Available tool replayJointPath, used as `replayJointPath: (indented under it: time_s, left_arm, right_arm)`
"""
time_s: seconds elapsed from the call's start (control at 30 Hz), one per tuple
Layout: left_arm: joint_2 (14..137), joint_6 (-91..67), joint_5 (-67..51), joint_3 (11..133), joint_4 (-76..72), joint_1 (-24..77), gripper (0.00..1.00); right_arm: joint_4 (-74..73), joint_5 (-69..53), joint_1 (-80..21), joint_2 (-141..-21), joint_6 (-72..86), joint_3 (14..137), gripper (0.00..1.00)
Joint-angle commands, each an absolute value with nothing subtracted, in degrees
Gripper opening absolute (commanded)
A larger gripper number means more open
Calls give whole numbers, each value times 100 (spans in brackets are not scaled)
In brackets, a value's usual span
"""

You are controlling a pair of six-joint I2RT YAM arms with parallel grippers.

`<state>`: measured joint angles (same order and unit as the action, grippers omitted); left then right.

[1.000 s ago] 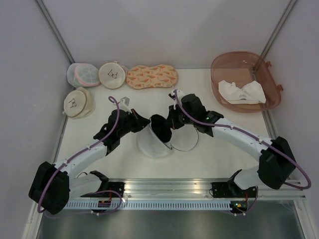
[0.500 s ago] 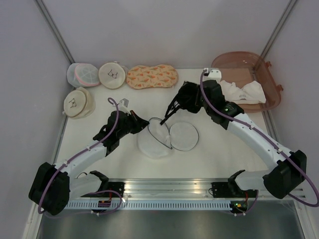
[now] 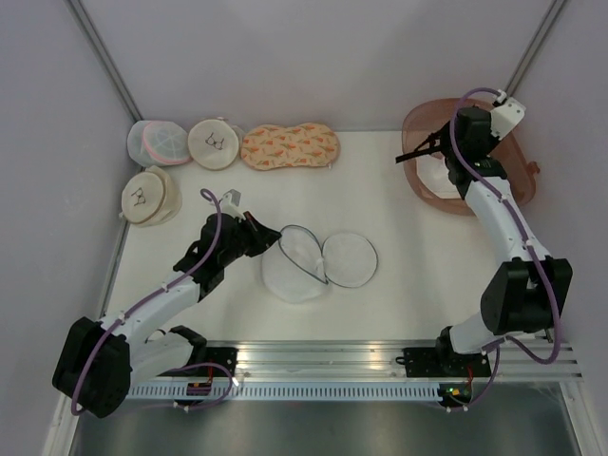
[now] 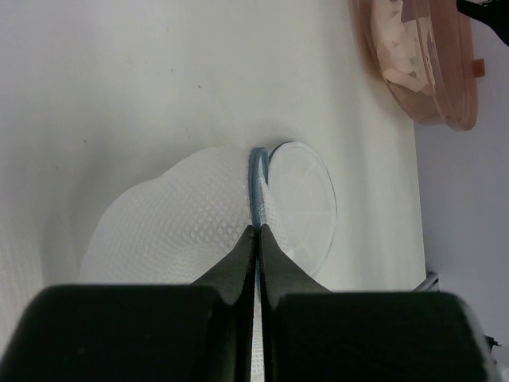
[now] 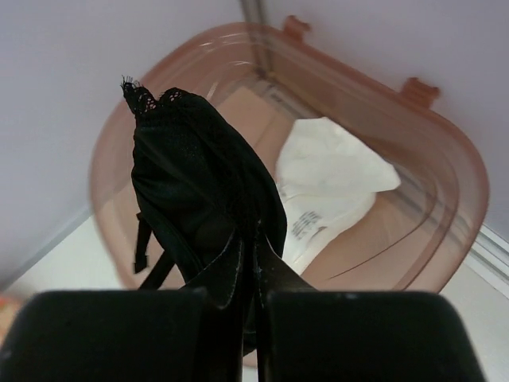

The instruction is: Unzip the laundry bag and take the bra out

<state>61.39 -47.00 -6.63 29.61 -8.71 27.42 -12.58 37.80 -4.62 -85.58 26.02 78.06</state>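
The laundry bag [image 3: 296, 270] lies unzipped mid-table, its domed mesh half on the left and its flat round half [image 3: 350, 259] spread to the right. My left gripper [image 3: 270, 239] is shut on the bag's dark zipper rim [image 4: 257, 177] at its left side. Far to the right, my right gripper [image 3: 429, 148] hangs over the pink tub [image 3: 513, 195] and is shut on the bra [image 5: 195, 179], black lace fabric with thin straps dangling below the fingers. In the right wrist view the bra hangs above the tub's left part.
A white cloth [image 5: 338, 179] lies inside the pink translucent tub [image 5: 453, 171] at the back right. At the back left stand two cream round pouches [image 3: 215, 142], a white mesh pouch with pink trim [image 3: 158, 142] and an orange patterned pouch [image 3: 290, 146].
My right gripper lifted the black bra out of the open bag and carried it up and to the right, over the pink tub. The left gripper kept its hold on the rim.
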Motion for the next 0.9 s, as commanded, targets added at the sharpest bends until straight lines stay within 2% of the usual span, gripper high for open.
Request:
replayJointPath:
  time_s: [0.0, 0.17, 0.2, 0.23, 0.27, 0.3, 0.37, 0.47, 0.5, 0.63, 0.67, 0.87]
  left_arm:
    - [6003, -4579, -791, 2927, -896, 2672, 2]
    - [6029, -4579, -835, 2927, -923, 2610, 2]
    - [6038, -4579, -844, 2935, -923, 2610, 2]
    - [6047, -4588, -879, 2927, -932, 2602, 2]
    - [6064, -4597, -879, 2927, -940, 2593, 2]
    - [6073, -4597, -896, 2935, -949, 2584, 2]
    - [6082, -4597, -914, 2944, -949, 2584, 2]
    - [6082, -4597, -932, 2927, -940, 2549, 2]
    - [6082, -4597, -923, 2927, -949, 2540, 2]
    - [6082, -4605, -923, 2900, -967, 2496, 2]
    - [6091, -4605, -932, 2909, -958, 2487, 2]
    - [5942, -4509, -985, 2909, -844, 2382, 2]
  right_arm:
    - [-906, 4104, -45, -8929, 2970, 8112, 0]
    - [-1213, 3911, 422, -9693, 3094, 8402, 0]
    - [-1213, 3746, 448, -9764, 3085, 8385, 6]
    - [-1309, 3596, 466, -9843, 3033, 8428, 21]
    - [-1423, 3473, 475, -10026, 2989, 8620, 52]
    - [-1546, 3132, 475, -10098, 2962, 8735, 65]
    - [-1810, 2762, 475, -10169, 2944, 8885, 73]
    - [-1531, 2006, 413, -9635, 2839, 8693, 77]
    - [-1407, 1891, 291, -9450, 2787, 8449, 89]
    - [-942, 470, -271, -8493, 2523, 7815, 91]
    - [-836, -317, -377, -8351, 2540, 7648, 92]
    - [-211, -1292, -1537, -7261, 2794, 5996, 94]
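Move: My right hand already holds the black bra, high over the open pink basket. The basket's middle is about 4 cm ahead, 2 cm to the right and some 23 cm below. The white cloth in the basket lies about 1 cm ahead, level sideways and 27 cm below. From my left hand, still on the mesh bag's rim, the basket is roughly 21 cm forward, 46 cm to the right and 8 cm down. I carry the bra rightward and down over the basket, about 8 cm to the right and 9 cm lower, easing slightly forward, and open my right fingers wide near the low point to let it go. Then I swing back left quickly, some 25 cm, rising and drawing back off the basket as the wrist turns about 60 degrees counter-clockwise. My left hand keeps its pinch on the bag's rim. ##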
